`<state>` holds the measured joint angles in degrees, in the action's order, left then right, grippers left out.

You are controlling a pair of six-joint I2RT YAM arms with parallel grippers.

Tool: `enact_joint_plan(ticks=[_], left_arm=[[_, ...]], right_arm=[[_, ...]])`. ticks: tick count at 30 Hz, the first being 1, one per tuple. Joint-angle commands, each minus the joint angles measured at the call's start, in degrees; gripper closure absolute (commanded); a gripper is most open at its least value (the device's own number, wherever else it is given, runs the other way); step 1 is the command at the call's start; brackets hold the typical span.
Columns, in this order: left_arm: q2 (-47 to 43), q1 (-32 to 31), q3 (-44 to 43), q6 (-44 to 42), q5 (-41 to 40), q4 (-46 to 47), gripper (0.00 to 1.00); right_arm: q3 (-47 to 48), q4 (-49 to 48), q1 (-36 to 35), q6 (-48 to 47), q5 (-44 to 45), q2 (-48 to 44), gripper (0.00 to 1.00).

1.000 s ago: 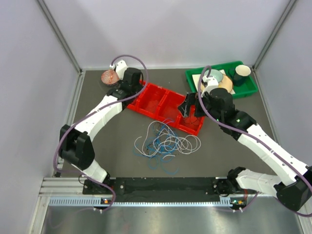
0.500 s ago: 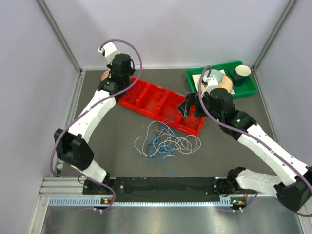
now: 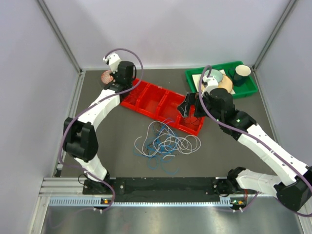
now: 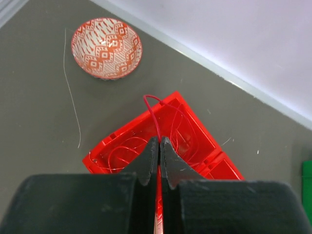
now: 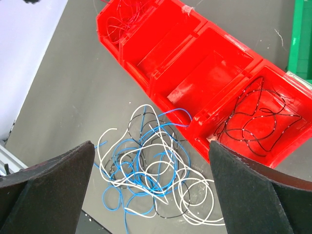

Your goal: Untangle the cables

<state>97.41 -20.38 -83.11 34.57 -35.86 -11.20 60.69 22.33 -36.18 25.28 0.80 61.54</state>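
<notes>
A tangle of white, blue and black cables lies on the dark table in front of the red tray; it also shows in the right wrist view. My left gripper is shut on a red cable above the tray's left compartment, which holds more red cables. The right compartment holds black cables. My right gripper is open and empty, high over the tray's right end and the tangle.
A red patterned bowl sits at the back left, with a thin white wire beside it. A green tray with a cup and dishes stands at the back right. Grey walls enclose the table.
My left arm swung back toward the far left corner and then returned over the tray's left end. The right arm and the tangle have not moved.
</notes>
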Motion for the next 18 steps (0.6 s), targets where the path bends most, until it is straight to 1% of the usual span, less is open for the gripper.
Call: enact_joint_plan(ticks=[1,12,18], left_arm=[[1.82,0.43,0.14,1.47,0.17,2.15,1.00],[11.05,1.40,-2.58,1.82,0.61,1.80,1.00],[14.74,2.10,-2.67,2.35,3.16,1.01,1.00]], right_arm=[[0.40,-1.76,0.50,0.47,-0.36,-0.19,0.01],[-0.57,-1.67,0.50,1.00,-0.45,-1.07,0.01],[-1.36,-1.67,0.50,1.44,-0.45,-1.68,0.01]])
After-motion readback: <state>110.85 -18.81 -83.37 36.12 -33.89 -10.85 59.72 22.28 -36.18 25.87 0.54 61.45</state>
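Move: The left hand, its shut fingers already pinching a red cable, is over the near side of the red bin's leftmost compartment, whose middle lies about 6 cm ahead and some 20 cm below. The patterned bowl stands roughly 17 cm ahead and 13 cm to its left; the bin's second compartment is about 10 cm right and 2 cm ahead, both similarly low. From the idle right hand the leftmost compartment lies some 28 cm ahead, 27 cm left and 23 cm below. Still pinching the red cable in its closed fingertips, the left hand lowers it some 11 cm towards the leftmost compartment of the red bin, speeding up after a slower start and easing forward only a couple of centimetres. On the way the fingers tip downward by about 10 degrees. ##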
